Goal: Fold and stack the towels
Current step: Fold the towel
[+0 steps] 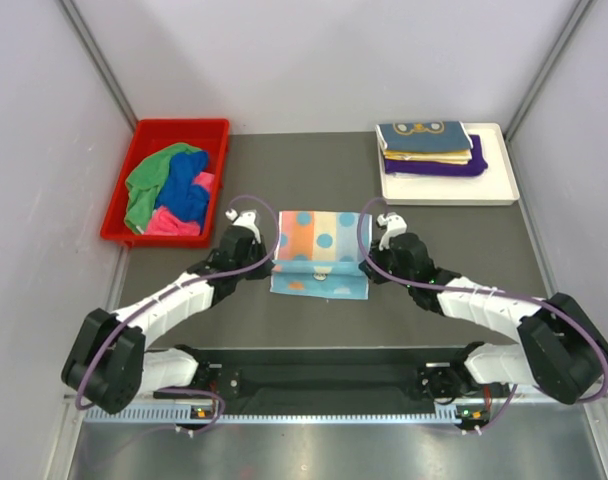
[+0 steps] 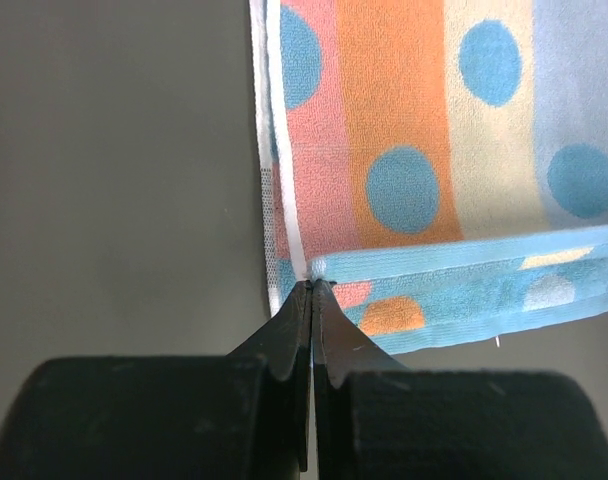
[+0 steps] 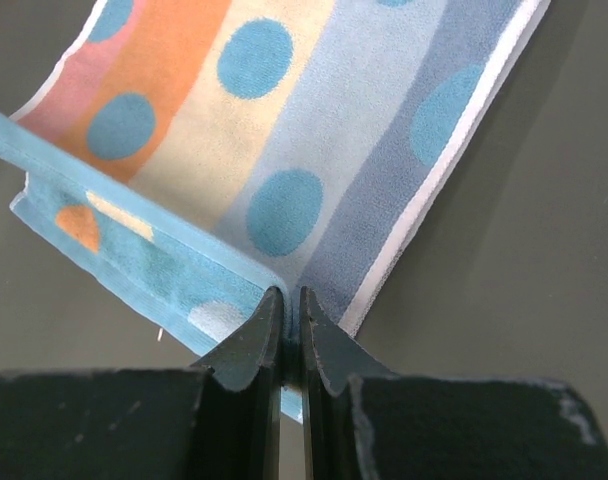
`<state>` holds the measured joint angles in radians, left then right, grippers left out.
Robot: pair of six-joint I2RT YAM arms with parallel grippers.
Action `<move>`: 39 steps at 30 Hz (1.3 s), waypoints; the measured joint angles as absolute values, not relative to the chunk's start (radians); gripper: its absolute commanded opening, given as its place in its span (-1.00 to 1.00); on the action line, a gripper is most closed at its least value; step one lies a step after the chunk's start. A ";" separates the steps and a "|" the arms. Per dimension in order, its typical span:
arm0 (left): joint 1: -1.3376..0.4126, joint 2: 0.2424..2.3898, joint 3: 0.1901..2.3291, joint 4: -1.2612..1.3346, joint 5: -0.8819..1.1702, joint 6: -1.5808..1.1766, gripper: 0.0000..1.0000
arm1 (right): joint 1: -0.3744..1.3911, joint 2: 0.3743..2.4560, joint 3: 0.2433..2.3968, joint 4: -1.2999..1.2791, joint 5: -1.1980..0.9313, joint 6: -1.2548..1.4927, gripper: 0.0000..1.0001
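A striped orange-pink towel with teal dots lies on the dark table between my two arms. Its near edge is turned up, so the light blue underside shows as a strip along the front. My left gripper is shut on the towel's near left corner. My right gripper is shut on the near right corner. The striped face spreads away from both sets of jaws. More towels, green, royal blue and pink, lie crumpled in a bin.
The red bin stands at the back left. A white tray at the back right holds a folded stack with a navy, yellow-patterned towel on top and a purple one below. Grey walls close in on both sides.
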<state>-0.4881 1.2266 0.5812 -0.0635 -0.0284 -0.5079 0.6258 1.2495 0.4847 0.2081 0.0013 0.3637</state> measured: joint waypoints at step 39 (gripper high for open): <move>-0.500 1.097 0.569 -0.231 -0.057 -0.520 -0.41 | 0.677 1.147 0.426 0.104 0.060 0.460 -0.08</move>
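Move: Each hand still pinches a corner of the towel's top hem, raised off the lower layer. The lower layer's near left corner lies about 4 cm back of and 3 cm below the left hand, the near right corner likewise from the right hand. The folded far edge's middle is some 13 cm ahead and 11 cm right of the left hand. The red bin is about 19 cm ahead and 23 cm left of it; the white tray is roughly 25 cm ahead and 20 cm right of the right hand. Keeping their pinch, both hands first lift the towel's top hem about 2 cm, then draw it back towards the robot and lower it some 4 cm, bringing its corners down onto the near corners of the lower layer. There the fingers open to roughly a third on the left and nearly half on the right and let the hem go, still easing back to about 3 cm in all, the right hand slipping a little to its right, before both start to rise, the left by about 2.5 cm and the right by about 1. ##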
